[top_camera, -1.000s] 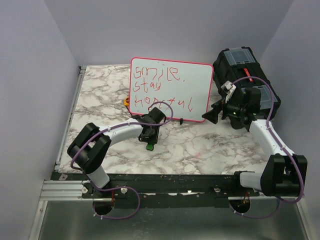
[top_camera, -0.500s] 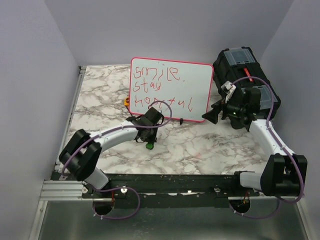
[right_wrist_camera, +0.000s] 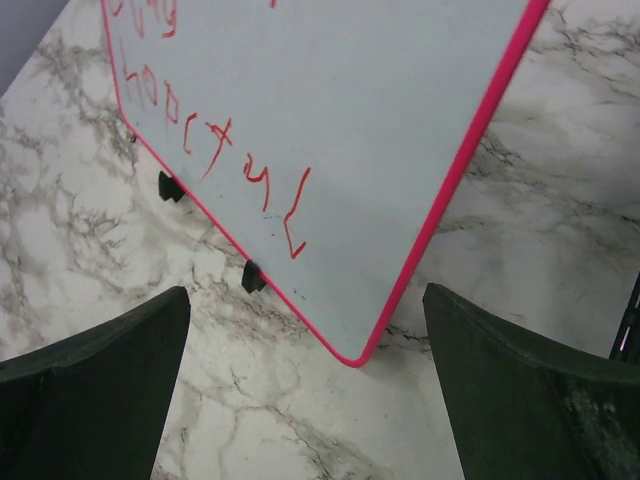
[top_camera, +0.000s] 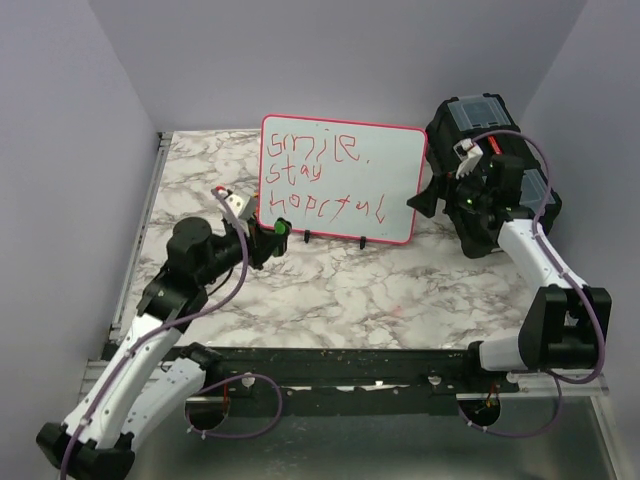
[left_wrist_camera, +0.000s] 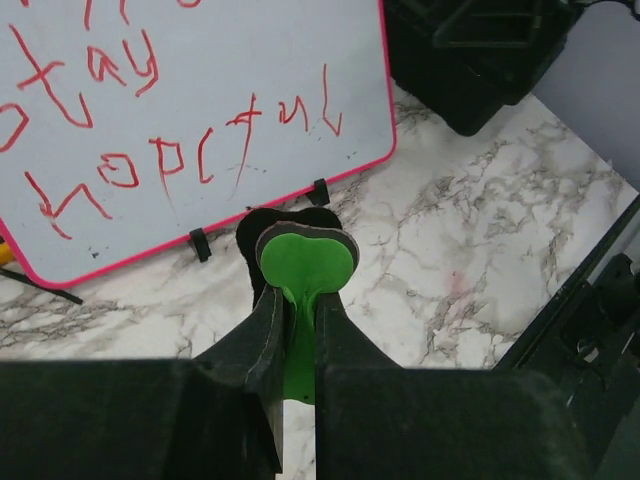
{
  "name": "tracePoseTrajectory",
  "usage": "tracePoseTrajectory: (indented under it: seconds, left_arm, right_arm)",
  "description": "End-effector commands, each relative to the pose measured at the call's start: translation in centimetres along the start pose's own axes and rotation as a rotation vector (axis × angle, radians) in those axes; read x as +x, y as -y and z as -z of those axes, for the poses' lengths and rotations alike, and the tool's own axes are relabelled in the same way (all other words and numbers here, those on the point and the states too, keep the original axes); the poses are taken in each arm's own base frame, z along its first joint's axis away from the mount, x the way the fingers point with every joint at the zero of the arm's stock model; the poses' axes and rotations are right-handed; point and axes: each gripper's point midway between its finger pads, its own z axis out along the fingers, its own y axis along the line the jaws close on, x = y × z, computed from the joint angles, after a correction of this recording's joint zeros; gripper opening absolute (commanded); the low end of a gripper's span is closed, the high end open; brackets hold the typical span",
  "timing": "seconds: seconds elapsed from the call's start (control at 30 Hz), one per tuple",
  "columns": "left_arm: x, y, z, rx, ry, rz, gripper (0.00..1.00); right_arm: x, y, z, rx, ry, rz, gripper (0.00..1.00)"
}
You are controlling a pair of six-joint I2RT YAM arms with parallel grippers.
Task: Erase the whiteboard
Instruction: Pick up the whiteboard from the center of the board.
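Observation:
The whiteboard stands upright on small black feet at the back of the marble table, pink-rimmed, with red handwriting on it. My left gripper is shut on a green eraser with a dark pad, held in the air just in front of the whiteboard, near its lower left part. My right gripper hangs open beside the board's right edge. In the right wrist view the whiteboard's lower corner lies between the wide-apart fingers, untouched.
A black toolbox sits at the back right, behind my right arm, and shows as the toolbox in the left wrist view. A small orange object peeks out behind the board's lower left corner. Lilac walls enclose the table.
The left gripper closed on the green eraser, lifted it off the table and swung back to the left, now facing the board. The right gripper moved slightly up toward the board's right edge.

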Motion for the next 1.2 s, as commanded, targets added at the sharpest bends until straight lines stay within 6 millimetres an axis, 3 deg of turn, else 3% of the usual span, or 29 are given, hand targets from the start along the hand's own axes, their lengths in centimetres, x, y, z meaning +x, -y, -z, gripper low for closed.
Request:
tracePoseTrajectory:
  seconds: [0.0, 0.13, 0.3, 0.37, 0.63, 0.9, 1.17]
  left_arm:
    - [-0.1, 1.5, 2.8, 0.069, 0.074, -0.134, 0.0]
    - [0.3, 0.8, 4.4, 0.019, 0.079, -0.201, 0.0]
    - [2.3, -0.1, 4.8, -0.016, 0.097, -0.198, 0.0]
    - [1.8, -0.5, 5.4, -0.047, 0.126, -0.209, 0.0]
    - [2.1, -1.0, 5.0, -0.061, 0.104, -0.206, 0.0]
    - [2.1, -1.2, 5.0, -0.072, 0.103, -0.206, 0.0]
    - [2.4, -1.4, 4.8, -0.075, 0.092, -0.202, 0.0]
  right_arm:
    - [-0.4, 4.2, -1.0, 0.196, 0.029, -0.129, 1.0]
    - [0.0, 6.1, -2.3, 0.235, 0.024, -0.193, 1.0]
    - [0.6, 7.5, -4.3, 0.224, 0.01, -0.206, 1.0]
    - [0.9, 7.5, -4.9, 0.197, 0.005, -0.202, 1.0]
    - [2.7, 5.1, -7.6, 0.005, -0.037, -0.22, 0.88]
    - [2.3, 2.1, -8.4, -0.15, -0.012, -0.236, 0.75]
    - [2.0, 2.0, -9.4, -0.187, 0.004, -0.319, 0.68]
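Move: The right hand, empty and wide open, has the whiteboard's middle about 8 cm ahead, 22 cm to its left and 7 cm below. The board's black feet stand about 18 cm below: the near one 16 cm left and 3 cm back, the far one 29 cm left and about level. The black case lies 15 cm to the right, 10 cm ahead and 12 cm lower. From the left hand, still holding the eraser, the whiteboard lies 20 cm ahead, 16 cm right, 13 cm below. Bring the right gripper forward and down about 6 cm each, swinging slightly right first, then sweep it some 6 cm left onto the whiteboard's right edge, rising slightly, so one finger is before the face and one behind. Tip and roll it gently and begin closing to about two-thirds open. Draw the left gripper back and left, keeping its grip on the eraser. ##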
